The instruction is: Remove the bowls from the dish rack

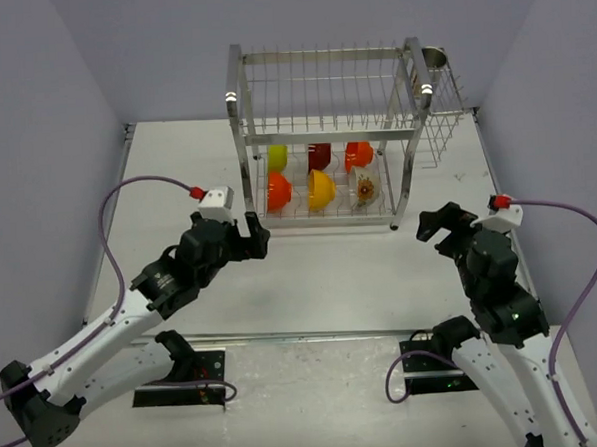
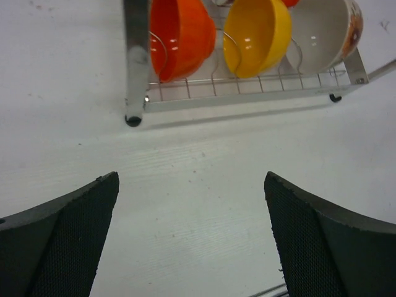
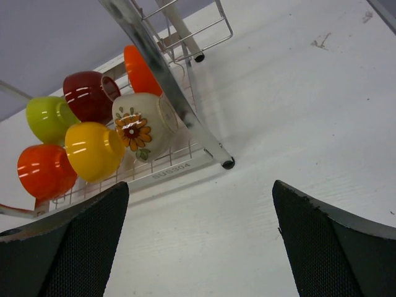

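The steel dish rack [image 1: 239,116] stands at the back middle of the table. On its lower tier stand the bowls on edge: lime-green [image 1: 277,157], dark red [image 1: 319,156] and orange-red [image 1: 358,155] behind, orange [image 1: 278,192], yellow [image 1: 321,189] and a whitish flowered one [image 1: 365,188] in front. My left gripper [image 1: 254,236] is open just in front of the rack's left front post [image 2: 136,55], with only bare table between its jaws [image 2: 190,179]. On the other side, my right gripper [image 1: 437,221] is open near the rack's right front foot [image 3: 228,163], likewise holding nothing [image 3: 200,185].
A small metal cup [image 1: 435,56] sits in the wire side basket [image 1: 444,126] on the rack's right. Grey walls close in the white table [image 1: 341,271] on three sides. The rack's upper tier holds nothing that I can see.
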### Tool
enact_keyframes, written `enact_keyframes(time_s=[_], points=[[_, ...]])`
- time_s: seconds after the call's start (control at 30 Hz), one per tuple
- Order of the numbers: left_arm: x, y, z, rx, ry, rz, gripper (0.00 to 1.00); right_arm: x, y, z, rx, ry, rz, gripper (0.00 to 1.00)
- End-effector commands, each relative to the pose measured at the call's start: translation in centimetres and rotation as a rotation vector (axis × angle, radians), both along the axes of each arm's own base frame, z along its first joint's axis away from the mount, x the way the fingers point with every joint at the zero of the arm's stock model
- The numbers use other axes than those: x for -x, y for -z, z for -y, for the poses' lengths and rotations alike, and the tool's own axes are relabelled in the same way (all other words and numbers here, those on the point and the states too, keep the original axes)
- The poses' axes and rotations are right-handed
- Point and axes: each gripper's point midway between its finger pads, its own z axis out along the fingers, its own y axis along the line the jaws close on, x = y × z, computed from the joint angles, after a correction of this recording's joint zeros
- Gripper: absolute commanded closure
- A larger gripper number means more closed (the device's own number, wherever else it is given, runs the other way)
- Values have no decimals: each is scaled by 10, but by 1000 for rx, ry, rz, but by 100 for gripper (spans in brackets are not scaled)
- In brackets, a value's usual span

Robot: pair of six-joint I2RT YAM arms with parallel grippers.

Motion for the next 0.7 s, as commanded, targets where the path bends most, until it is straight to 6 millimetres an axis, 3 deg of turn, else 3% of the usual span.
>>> enact_keyframes(time_s=[0.0, 0.07, 0.17, 0.23, 0.27, 0.3, 0.37, 0.43, 0.47, 0.5, 0.57, 0.6, 0.67], points=[[-1, -16, 30, -5, 63, 70, 0, 2, -13, -1, 0, -19, 72, 1], [6, -20, 55, 4, 120, 85, 0, 6, -22, -6, -14, -56, 119, 1], [11, -7, 103, 6, 230, 68, 0, 9, -26, 2, -16, -19, 135, 1], [13, -16, 134, 90, 300, 79, 6, 10, -27, 4, -16, -10, 143, 1], [13, -8, 147, 93, 328, 65, 14, 11, -28, 5, -19, -7, 151, 2], [8, -23, 161, 151, 346, 111, 17, 11, -28, 5, -20, -5, 152, 3], [3, -18, 179, 148, 367, 118, 27, 11, -27, 6, -18, 1, 146, 5], [-7, -26, 190, 158, 365, 159, 48, 12, -27, 5, -20, -6, 147, 6], [-10, -19, 195, 149, 366, 161, 63, 12, -27, 5, -20, -9, 149, 6], [-16, -25, 200, 177, 354, 197, 70, 12, -27, 4, -20, -11, 151, 6], [-20, -13, 207, 167, 362, 213, 71, 12, -28, 3, -21, -17, 155, 6], [-23, -22, 214, 201, 366, 260, 71, 11, -28, 3, -20, -19, 157, 6], [-28, -20, 223, 230, 374, 305, 71, 11, -28, 2, -20, -22, 155, 5]])
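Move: The flowered bowl, the right one of the front row, lies about 29 cm to the left hand's right, 18 cm ahead and some 12 cm below it. From the left hand, the yellow bowl is about 17 cm right and the front orange bowl about 5 cm right, both 18 cm ahead; the back orange bowl stands 10 cm beyond the flowered one. From the right hand, the flowered bowl is about 20 cm ahead, 16 cm left and 15 cm below. The left hand sweeps about 20 cm to the right in front of the rack, past the front orange bowl and towards the flowered one, first sinking and drawing back slightly, then curving forward with a little rise, while it turns some 20 degrees clockwise and its fingers narrow from wide open to about a third, still empty. Meanwhile the right hand clears upward by a couple of centimetres and slightly back, tipping its fingertips up a little and staying open, then waits there. ##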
